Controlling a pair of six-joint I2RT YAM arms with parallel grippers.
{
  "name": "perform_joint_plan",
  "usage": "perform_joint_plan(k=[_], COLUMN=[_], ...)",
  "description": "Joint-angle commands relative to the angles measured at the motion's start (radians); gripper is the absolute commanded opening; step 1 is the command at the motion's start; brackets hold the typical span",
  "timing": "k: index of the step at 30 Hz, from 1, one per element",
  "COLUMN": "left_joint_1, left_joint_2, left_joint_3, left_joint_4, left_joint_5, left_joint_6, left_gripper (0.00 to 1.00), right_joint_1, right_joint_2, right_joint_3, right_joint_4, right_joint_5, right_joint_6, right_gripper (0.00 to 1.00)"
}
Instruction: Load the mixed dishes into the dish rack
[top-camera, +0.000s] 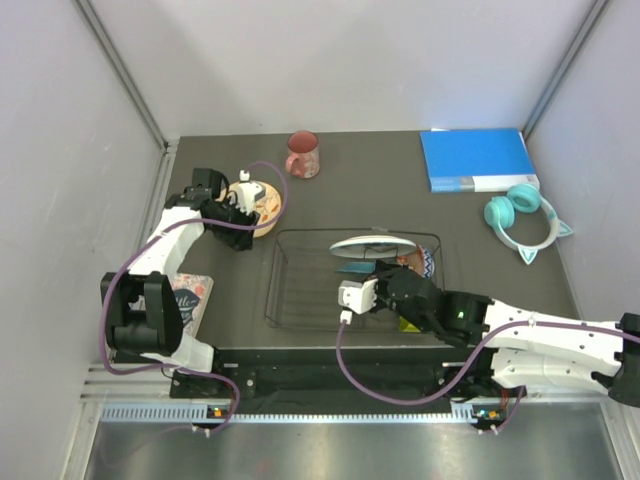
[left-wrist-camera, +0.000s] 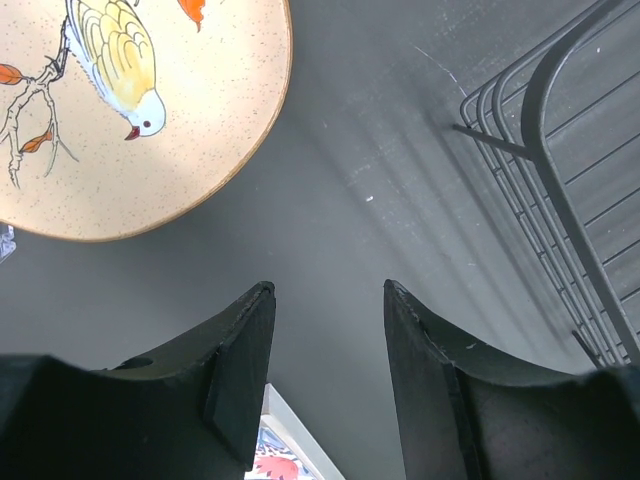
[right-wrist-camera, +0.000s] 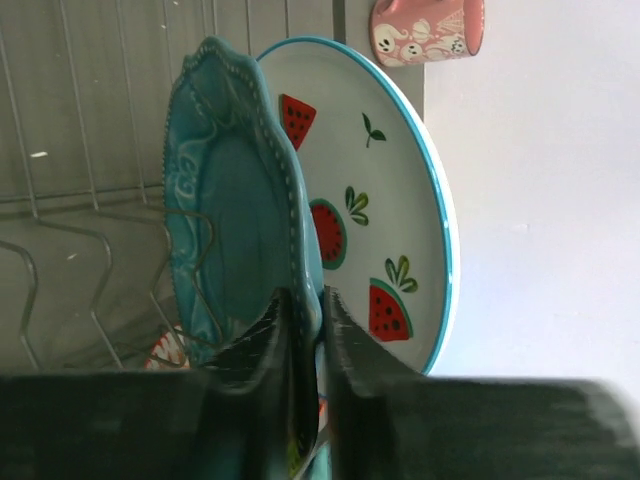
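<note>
The black wire dish rack (top-camera: 300, 290) sits mid-table. In it a white plate with red watermelon marks (right-wrist-camera: 385, 190) stands on edge, and the teal scalloped plate (right-wrist-camera: 230, 190) stands just in front of it. My right gripper (right-wrist-camera: 308, 298) is shut on the teal plate's rim, seen from above as right gripper (top-camera: 386, 274) by the teal plate (top-camera: 352, 267). My left gripper (left-wrist-camera: 328, 292) hangs open over bare table, just beside the cream-yellow bird plate (left-wrist-camera: 130, 110), holding nothing. The pink-red mug (top-camera: 302, 154) stands at the back. A pink patterned bowl (top-camera: 422, 262) shows by the rack's right end.
A blue binder (top-camera: 477, 158) and teal cat-ear headphones (top-camera: 525, 215) lie at the back right. A flat patterned item (top-camera: 190, 297) lies by the left arm's base. The rack's corner wires (left-wrist-camera: 545, 170) are close to the right of my left gripper.
</note>
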Motion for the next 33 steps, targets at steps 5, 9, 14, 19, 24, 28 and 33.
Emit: perform_joint_plan(k=[5, 9, 14, 19, 24, 28, 33], left_joint_1=[0.017, 0.017, 0.017, 0.017, 0.017, 0.017, 0.025], left_joint_2=[-0.008, -0.003, 0.0, 0.012, 0.003, 0.034, 0.182], left_joint_3=[0.0, 0.005, 0.02, 0.049, 0.068, 0.118, 0.271], left_joint_4=[0.033, 0.033, 0.036, 0.027, 0.059, 0.125, 0.139], left_joint_5=[0.036, 0.039, 0.039, 0.041, 0.016, -0.048, -0.106], left_joint_6=[0.014, 0.01, 0.001, -0.003, -0.033, -0.019, -0.007], left_gripper=[0.53, 0.53, 0.53, 0.53, 0.53, 0.54, 0.53], right_joint_1=[-0.015, -0.013, -0.012, -0.01, -0.001, -0.003, -0.004], right_joint_2=[-0.004, -0.011, -0.046, -0.039, -0.005, 0.074, 0.246], right_joint_3=[0.078, 0.093, 0.155, 0.259, 0.445, 0.645, 0.852], right_joint_4=[-0.018, -0.052, -0.092, -0.162, -0.251, -0.299, -0.348], right_joint_5=[0.053, 0.068, 0.067, 0.084, 0.085, 0.107, 0.148], right_joint_6=[0.055, 0.067, 0.096, 0.136, 0.303, 0.4, 0.463], right_gripper=[0.27, 0.57, 0.78, 1.0, 1.0, 1.0, 1.0])
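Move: The right hand still pinches the upper rim of the teal plate, already upright in the rack, its middle about 7 cm below the hand and 4 cm left. The white plate stands 4 cm ahead and 4 cm left; the green bowl lies 3 cm back and 8 cm right, some 12 cm down. From the empty left hand the bird plate is about 12 cm ahead, 1 cm left and 10 cm down; the glass 10 cm ahead, 10 cm left. The right hand first stays almost in place and opens its fingers wide to let go of the teal plate's rim, easing barely 1 cm to the right, then rises ever faster, about 21 cm straight up clear of the rack, its left-pointing fingers swinging upward by some 30 degrees. Near the end the left hand, half open and empty, sets off about 5 cm forward and a little up towards the bird plate, fingers tipping slightly forward, without touching anything. ##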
